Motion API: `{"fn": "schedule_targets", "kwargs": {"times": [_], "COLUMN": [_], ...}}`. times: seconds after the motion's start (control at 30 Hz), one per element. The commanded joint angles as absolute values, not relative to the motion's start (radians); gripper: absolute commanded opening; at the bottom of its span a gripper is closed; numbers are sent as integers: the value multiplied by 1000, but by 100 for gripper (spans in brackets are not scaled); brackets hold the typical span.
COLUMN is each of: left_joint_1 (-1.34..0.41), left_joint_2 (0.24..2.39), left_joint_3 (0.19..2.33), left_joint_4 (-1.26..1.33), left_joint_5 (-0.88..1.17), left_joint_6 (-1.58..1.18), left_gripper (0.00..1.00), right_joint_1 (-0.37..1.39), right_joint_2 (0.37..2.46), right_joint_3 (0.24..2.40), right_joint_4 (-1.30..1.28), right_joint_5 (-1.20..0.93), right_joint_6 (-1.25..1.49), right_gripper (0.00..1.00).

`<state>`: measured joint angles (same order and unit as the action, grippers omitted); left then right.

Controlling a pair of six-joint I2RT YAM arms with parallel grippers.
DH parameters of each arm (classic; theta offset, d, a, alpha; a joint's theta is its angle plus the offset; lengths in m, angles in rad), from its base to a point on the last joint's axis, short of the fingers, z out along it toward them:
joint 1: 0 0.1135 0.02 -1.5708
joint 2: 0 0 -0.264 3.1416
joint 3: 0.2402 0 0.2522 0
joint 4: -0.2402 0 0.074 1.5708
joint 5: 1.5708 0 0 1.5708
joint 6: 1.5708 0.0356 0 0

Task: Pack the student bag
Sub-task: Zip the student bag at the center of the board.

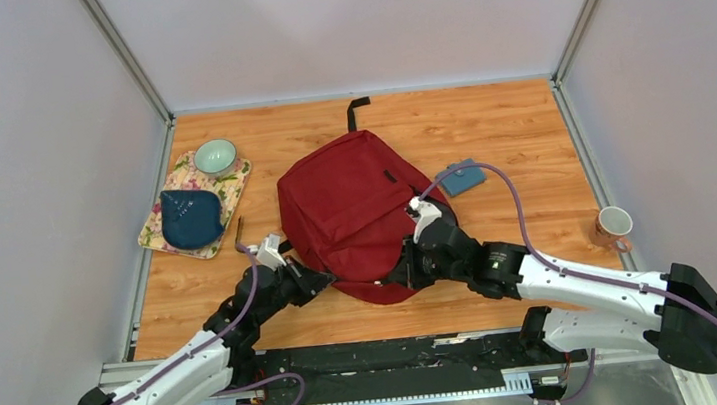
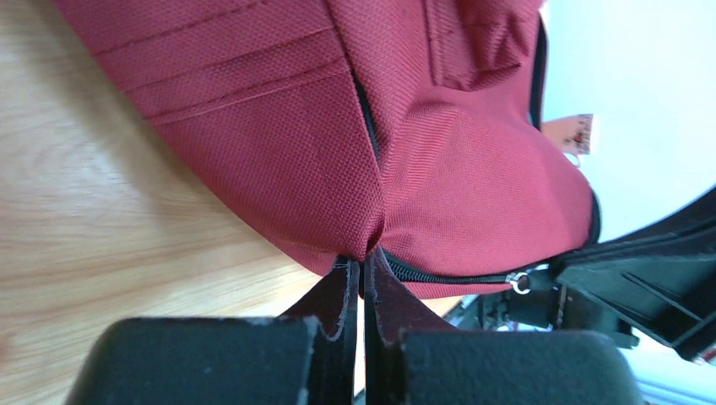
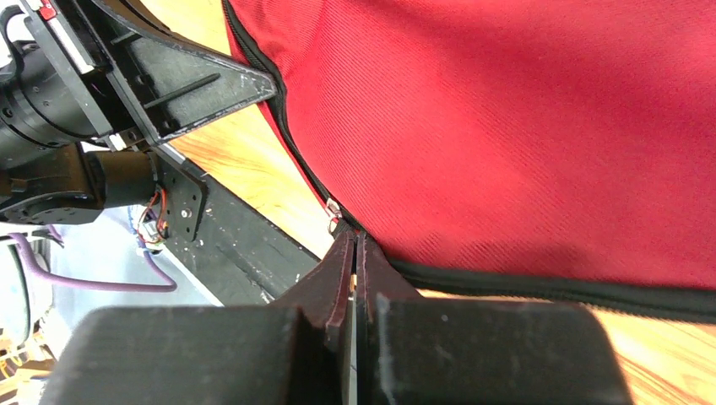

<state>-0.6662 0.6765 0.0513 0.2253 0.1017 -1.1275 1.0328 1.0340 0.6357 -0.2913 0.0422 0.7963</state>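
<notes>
The student bag, a dark red backpack, lies flat in the middle of the wooden table, its black loop pointing to the far side. My left gripper is shut, pinching a fold of the bag's red fabric at its near-left edge. In the right wrist view my right gripper is shut at the black zipper line, on the zipper pull. That metal pull also shows in the left wrist view, just right of my left fingers. Both grippers sit close together at the bag's near end.
A floral mat at the left carries a pale green bowl and a dark blue pouch. A blue flat item lies right of the bag. An orange mug stands near the right edge.
</notes>
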Motion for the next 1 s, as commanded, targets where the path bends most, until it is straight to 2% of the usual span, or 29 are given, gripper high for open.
{"fn": "schedule_targets", "kwargs": {"times": [0.0, 0.3, 0.37, 0.4, 0.47, 0.5, 0.6, 0.8, 0.97], "left_joint_1": [-608, -520, -517, -517, -517, -517, -517, -520, -583], "left_joint_2": [623, 548, 549, 549, 549, 548, 545, 503, 478], "left_joint_3": [69, 138, 155, 158, 163, 163, 155, 101, 38], "left_joint_4": [8, -169, -172, -167, -155, -134, -92, -48, 69], "left_joint_5": [29, 35, 43, 60, 84, 115, 179, 261, 235], "left_joint_6": [-1025, -934, -914, -910, -919, -939, -1003, -1155, -1265], "left_gripper": [0, 0, 11, 27, 41, 56, 70, 74, 75], "right_joint_1": [1032, 1034, 1034, 1034, 1034, 1034, 1034, 1034, 1034], "right_joint_2": [1003, 1003, 1002, 1002, 1005, 1008, 1017, 1029, 1017], "right_joint_3": [638, 640, 638, 638, 637, 637, 640, 644, 640], "right_joint_4": [-336, -341, -339, -337, -328, -327, -315, -291, -267], "right_joint_5": [106, 123, 123, 121, 120, 121, 117, 103, 84], "right_joint_6": [758, 741, 745, 747, 750, 752, 758, 762, 753], "right_gripper": [0, 0, 0, 0, 0, 0, 0, 0, 0]}}
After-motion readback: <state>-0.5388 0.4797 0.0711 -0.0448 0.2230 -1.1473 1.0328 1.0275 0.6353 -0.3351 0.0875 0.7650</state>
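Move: The left gripper is shut on the bag's lower left edge. From it the zipper pull lies about 9 cm right, 2 cm back and slightly higher, and the loose strap some 9 cm left, 7 cm ahead and 4 cm lower. The right gripper already holds the pull between its tips; from there the bag's still-open mouth is roughly 14 cm right and 11 cm ahead, a few centimetres down. Draw the left gripper about 4.5 cm to the left and a little down, away from the zipper pull, tugging the pinched bag edge along; then spread the fingers wide to let go and ease back some 2.5 cm to the right, rising and drawing back slightly. Keep the right gripper shut on the pull, letting it drift only about 1 cm right and slightly down. ##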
